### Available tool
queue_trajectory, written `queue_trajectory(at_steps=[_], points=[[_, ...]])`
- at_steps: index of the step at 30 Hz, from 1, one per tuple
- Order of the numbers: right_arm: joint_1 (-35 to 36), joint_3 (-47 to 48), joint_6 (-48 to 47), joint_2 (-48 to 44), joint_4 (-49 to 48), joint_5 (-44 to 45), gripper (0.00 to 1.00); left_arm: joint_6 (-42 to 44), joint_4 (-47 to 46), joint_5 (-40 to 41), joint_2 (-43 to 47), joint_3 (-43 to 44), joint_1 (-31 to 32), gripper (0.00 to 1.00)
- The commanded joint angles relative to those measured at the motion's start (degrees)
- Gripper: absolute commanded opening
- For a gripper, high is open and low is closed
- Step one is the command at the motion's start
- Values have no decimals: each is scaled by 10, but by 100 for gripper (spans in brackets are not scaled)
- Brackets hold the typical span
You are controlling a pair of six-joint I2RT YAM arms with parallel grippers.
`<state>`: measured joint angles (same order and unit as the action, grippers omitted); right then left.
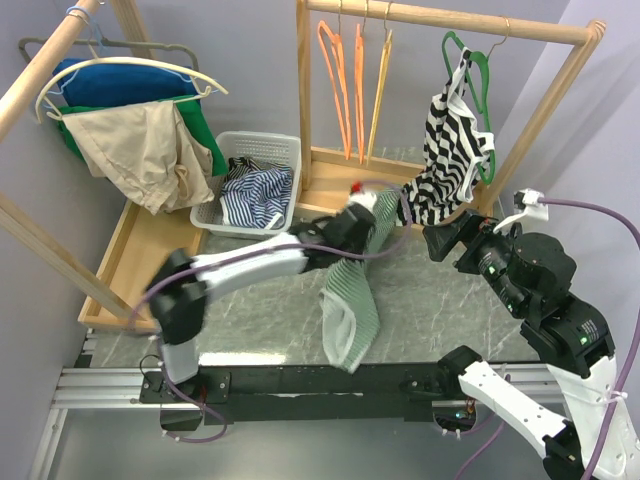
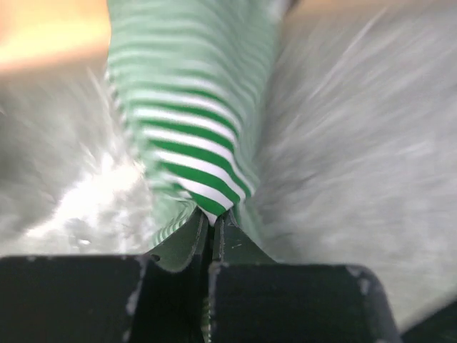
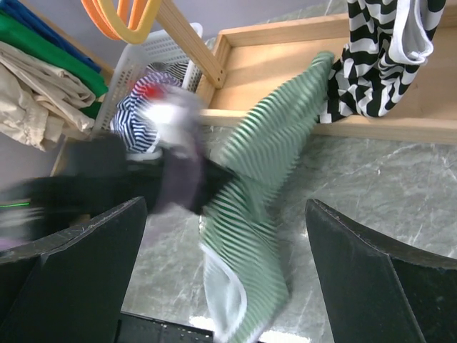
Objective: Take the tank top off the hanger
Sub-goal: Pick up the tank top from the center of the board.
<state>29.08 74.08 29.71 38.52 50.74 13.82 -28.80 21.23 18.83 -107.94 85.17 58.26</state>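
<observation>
A black-and-white striped tank top (image 1: pixel 450 160) hangs from a green hanger (image 1: pixel 482 75) at the right end of the wooden rail; it also shows in the right wrist view (image 3: pixel 378 64). My left gripper (image 1: pixel 372 215) is shut on a fold of a green-and-white striped garment (image 1: pixel 352 310), pinched between the jaws (image 2: pixel 212 218). That garment (image 2: pixel 193 128) drapes down onto the grey table. My right gripper (image 1: pixel 435 240) stands open just below the tank top, with nothing between its fingers (image 3: pixel 225 204). The left arm looks blurred in the right wrist view.
A white basket (image 1: pixel 285 145) of striped clothes sits behind the left arm. Several orange hangers (image 1: pixel 355 85) hang on the wooden rail (image 1: pixel 440 20). A second rack at the left holds blue, green and beige clothes (image 1: pixel 140 150). A wooden base board (image 1: pixel 335 175) lies under the rail.
</observation>
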Motion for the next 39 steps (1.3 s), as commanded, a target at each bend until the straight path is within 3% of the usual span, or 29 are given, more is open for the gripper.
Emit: queue_trajectory(at_steps=[1, 6, 12, 21, 22, 23, 25, 29, 31, 35, 39], points=[[-2, -8, 6, -7, -20, 2, 100, 51, -27, 46, 188, -14, 5, 1], [-3, -25, 12, -6, -32, -7, 100, 61, -51, 25, 273, -109, 5, 1], [-3, -46, 18, -6, -40, -13, 100, -5, -88, -5, 352, -284, 18, 1], [-2, -52, 14, 1, -41, -8, 100, -96, -47, 26, 401, -392, 63, 1], [-2, -56, 15, 1, -42, -10, 100, -100, -43, 42, 403, -393, 64, 6], [-3, -57, 16, 3, -43, -13, 100, -107, -35, 48, 404, -391, 63, 40], [-3, -62, 18, 4, -48, -15, 100, -103, -31, 71, 395, -387, 63, 49], [-3, -65, 18, 8, -50, -23, 100, -127, 2, 92, 352, -337, 63, 94], [-3, -65, 18, 9, -47, -24, 100, -141, 24, 94, 326, -323, 63, 99], [-2, -65, 17, 8, -39, -23, 100, -211, 87, 81, 307, -285, 63, 96], [-2, -77, 18, -4, -43, -22, 100, -246, 87, 44, 293, -295, 63, 96]])
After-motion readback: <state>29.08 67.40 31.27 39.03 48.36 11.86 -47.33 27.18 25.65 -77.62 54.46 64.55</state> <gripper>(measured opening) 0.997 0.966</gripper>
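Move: The left gripper already pinches the green-striped tank top, whose middle trails some 8 cm back, 4 cm left and 7 cm below. The drop spot is open board about 11 cm back, 12 cm left and 10 cm below. The white basket stands roughly 15 cm ahead and 28 cm left; the black-and-white top hangs about 18 cm ahead, 14 cm right. From the right gripper the spot lies level, about 22 cm left, 34 cm below. Keep the left pinch on the tank top and whip it up about 20 cm, fingers tipping up, while drawing back and left. Then swing it down to nearly the starting height, some 11 cm back and 12 cm left overall, over the open board; open wide and let go, turning slightly counter-clockwise. Sink the open right hand about 4 cm. ##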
